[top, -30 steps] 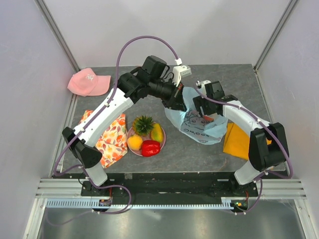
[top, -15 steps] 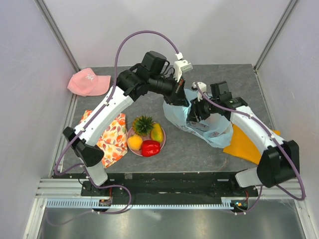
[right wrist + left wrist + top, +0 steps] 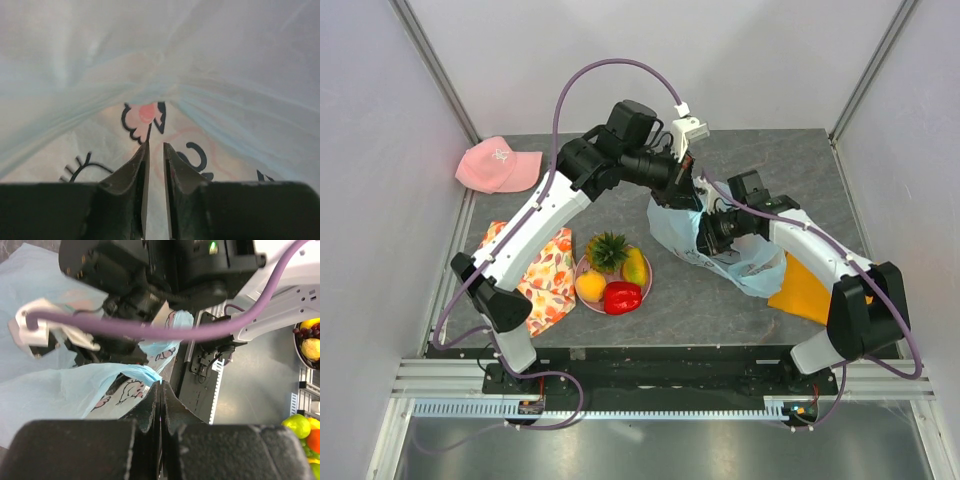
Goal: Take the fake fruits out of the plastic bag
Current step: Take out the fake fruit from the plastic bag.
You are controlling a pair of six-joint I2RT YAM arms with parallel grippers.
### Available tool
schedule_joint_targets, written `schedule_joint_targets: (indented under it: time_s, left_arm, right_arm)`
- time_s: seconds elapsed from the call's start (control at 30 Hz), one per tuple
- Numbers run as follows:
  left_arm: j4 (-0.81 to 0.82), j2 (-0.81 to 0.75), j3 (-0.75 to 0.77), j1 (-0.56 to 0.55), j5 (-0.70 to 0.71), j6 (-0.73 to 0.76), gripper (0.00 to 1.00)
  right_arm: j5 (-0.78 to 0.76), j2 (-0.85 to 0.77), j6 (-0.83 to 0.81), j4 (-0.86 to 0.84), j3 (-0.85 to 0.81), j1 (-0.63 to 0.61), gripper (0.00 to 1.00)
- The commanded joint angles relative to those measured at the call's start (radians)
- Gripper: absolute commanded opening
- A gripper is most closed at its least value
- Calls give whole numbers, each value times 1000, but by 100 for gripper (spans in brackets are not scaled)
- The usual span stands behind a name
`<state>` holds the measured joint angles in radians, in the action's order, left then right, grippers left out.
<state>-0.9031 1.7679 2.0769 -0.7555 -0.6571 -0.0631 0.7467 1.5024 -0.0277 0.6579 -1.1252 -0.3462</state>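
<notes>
The light-blue plastic bag [image 3: 735, 255] with its cartoon print lies mid-table. My left gripper [image 3: 687, 196] is shut on the bag's upper edge [image 3: 145, 374], which it holds raised at its fingertips [image 3: 160, 383]. My right gripper [image 3: 704, 233] is pushed into the bag from the right. Its jaws [image 3: 156, 145] stand a narrow gap apart, with only printed film [image 3: 145, 115] ahead of them. No fruit shows plainly inside the bag. On a pink plate [image 3: 645, 283] left of the bag sit a pineapple [image 3: 608, 248], a mango [image 3: 636, 266], an orange fruit [image 3: 590, 287] and a red pepper [image 3: 622, 297].
A floral orange-and-white cloth [image 3: 548, 278] lies left of the plate. A flat orange cloth [image 3: 804, 290] lies under my right forearm. A pink cap [image 3: 498, 165] rests at the back left. Walls close in the table on three sides.
My right gripper has moved left, toward the front and a little higher, and its jaws have narrowed from wide to a slit. My left gripper has kept its hold on the bag's edge.
</notes>
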Motion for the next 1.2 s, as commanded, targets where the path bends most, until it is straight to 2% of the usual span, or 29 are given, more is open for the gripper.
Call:
schedule_joint_targets:
  time_s: [0.0,0.07,0.1,0.27,0.3,0.37,0.5,0.77,0.9,1.0,1.13,1.17]
  left_arm:
    - [27,8,72,-7,-6,-12,2]
    - [23,-1,75,-7,-7,-9,2]
    - [21,-4,72,-7,-10,-7,2]
    - [7,-8,74,-7,-32,8,2]
    - [6,-8,72,-7,-38,8,2]
    - [7,-8,61,-11,-52,6,2]
    - [1,-10,55,-21,-78,34,1]
    - [-23,-19,23,-44,-119,62,2]
    - [-28,-18,14,-51,-121,62,2]
    - [-30,-12,12,-54,-125,60,2]
    - [-30,-5,17,-59,-124,62,1]
    - [-30,-4,18,-61,-124,60,2]
  right_arm:
    - [-160,42,116,-128,35,-33,29]
    - [-319,67,132,-176,19,-33,30]
    - [-355,93,132,-188,9,-33,34]
    - [-524,174,111,-178,-133,-13,41]
    - [-580,191,106,-175,-149,-4,45]
    - [-615,206,103,-161,-177,16,48]
    - [-691,219,88,-156,-173,38,62]
    - [-762,249,38,-214,-166,47,75]
    - [-770,289,37,-218,-194,49,78]
    - [-834,327,3,-210,-220,49,79]
    - [-886,380,-29,-185,-249,47,79]
    - [-886,392,-32,-181,-252,49,76]
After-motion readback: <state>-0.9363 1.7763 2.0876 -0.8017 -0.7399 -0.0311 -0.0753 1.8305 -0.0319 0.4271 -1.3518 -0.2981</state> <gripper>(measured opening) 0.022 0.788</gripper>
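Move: Inside the bag, the reddish fruit lies about 12 cm ahead of my right fingertips, some 8 cm to their right and 10 cm below; from my left hand, pinching the rim, it is roughly 13 cm ahead, 22 cm right and 31 cm down. On the plate, the mango sits some 22 cm left of my right hand and about level, the red pepper 25 cm left and 7 cm back, both around 11 cm lower. My right hand dips about 6 cm, then sweeps some 18 cm forward and 10 cm right through the bag to the reddish fruit, turning roughly 50 degrees clockwise and down, from pointing left to pointing forward and steeply down, while its fingers spread wide. My left hand keeps its pinch on the rim, rises slightly, then draws it back about 3 cm. ##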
